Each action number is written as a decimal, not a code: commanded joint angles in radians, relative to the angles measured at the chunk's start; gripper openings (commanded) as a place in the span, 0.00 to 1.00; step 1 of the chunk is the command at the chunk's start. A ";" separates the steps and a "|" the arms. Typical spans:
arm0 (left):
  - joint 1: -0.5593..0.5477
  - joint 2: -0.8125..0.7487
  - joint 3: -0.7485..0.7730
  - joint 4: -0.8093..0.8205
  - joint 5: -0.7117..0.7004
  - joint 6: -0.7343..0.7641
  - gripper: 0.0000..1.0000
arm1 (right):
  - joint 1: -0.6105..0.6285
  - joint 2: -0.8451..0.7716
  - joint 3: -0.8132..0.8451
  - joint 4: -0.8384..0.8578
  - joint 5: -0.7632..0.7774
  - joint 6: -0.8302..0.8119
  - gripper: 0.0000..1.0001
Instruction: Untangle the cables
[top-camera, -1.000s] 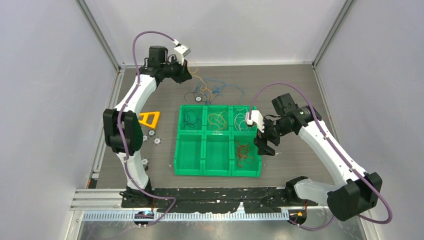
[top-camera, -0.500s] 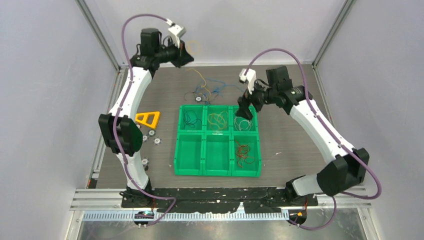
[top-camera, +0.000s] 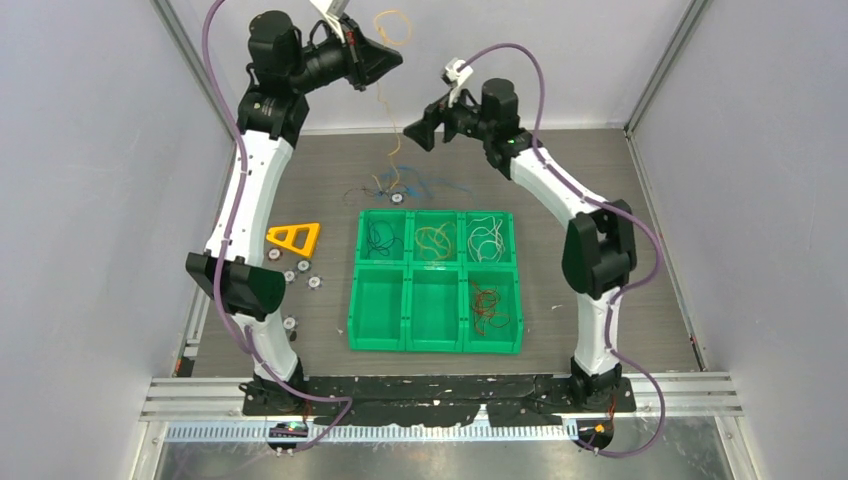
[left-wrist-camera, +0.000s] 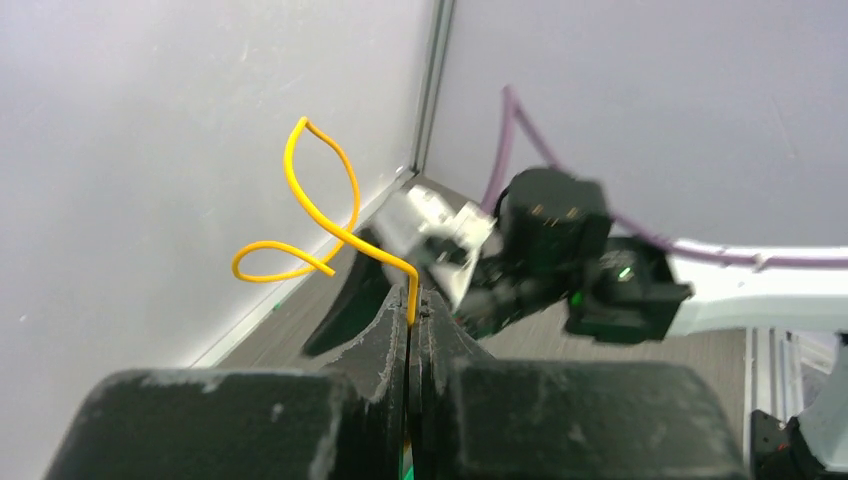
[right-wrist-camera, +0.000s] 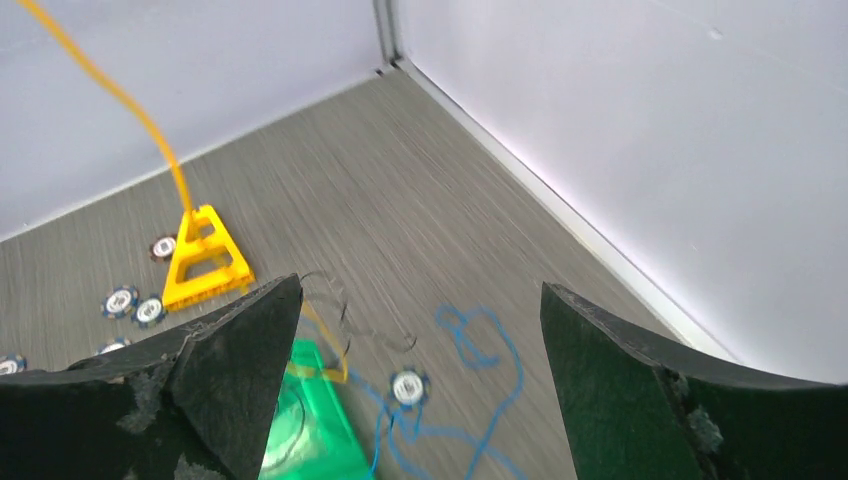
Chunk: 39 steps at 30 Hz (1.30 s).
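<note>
My left gripper (top-camera: 393, 58) is raised high at the back, shut on a yellow-orange cable (top-camera: 392, 22) whose curly end loops above the fingers (left-wrist-camera: 411, 305). The cable (right-wrist-camera: 120, 100) hangs down to a tangle (top-camera: 398, 187) of blue (right-wrist-camera: 490, 345), black (right-wrist-camera: 340, 300) and yellow cables on the table behind the tray. My right gripper (top-camera: 422, 128) hovers open just right of the hanging cable, above the tangle, with nothing between its fingers (right-wrist-camera: 250, 340). More cables lie sorted in the green tray's compartments: black (top-camera: 380, 235), yellow (top-camera: 435, 240), white (top-camera: 487, 238) and red (top-camera: 488, 305).
The green six-compartment tray (top-camera: 433, 342) sits mid-table. A yellow triangle piece (top-camera: 294, 238) and small round white discs (top-camera: 300, 272) lie to its left; another disc (right-wrist-camera: 408, 388) sits in the tangle. Grey walls and a corner post stand close behind both grippers.
My left gripper has risen higher, pulling the yellow cable up. My right arm swung from the tray's right side to the back, next to the hanging cable, staying open.
</note>
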 joint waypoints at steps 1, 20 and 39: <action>-0.007 -0.025 0.045 0.070 -0.036 -0.074 0.00 | 0.078 0.082 0.124 0.246 -0.062 0.093 0.95; -0.003 -0.021 0.066 -0.068 -0.422 -0.029 0.00 | -0.097 0.002 0.166 -0.221 -0.093 0.065 0.95; -0.049 0.017 0.113 0.088 -0.422 -0.206 0.00 | 0.157 0.174 0.169 0.278 0.107 0.187 0.98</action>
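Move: The left gripper already holds the yellow cable high up; the blue cable tangle lies about 12 cm ahead, 2 cm right and 49 cm below it. From the open right gripper, the hanging yellow strand is some 6 cm left and 3 cm back at its own height. Below this gripper by about 29 cm, the blue tangle lies 6 cm ahead and 4 cm left, a poker chip 2 cm ahead and 6 cm left, and the green tray's middle 21 cm back and 2 cm right. Swing the open right gripper left about 9 cm to the hanging yellow strand, back right some 15 cm while dipping slightly, then left again about 16 cm, rising, to bring the strand between the spread fingers. Keep the left gripper shut on the yellow cable, easing it about 5 cm forward and slightly left over the tangle and turning it some 20 degrees counter-clockwise. ##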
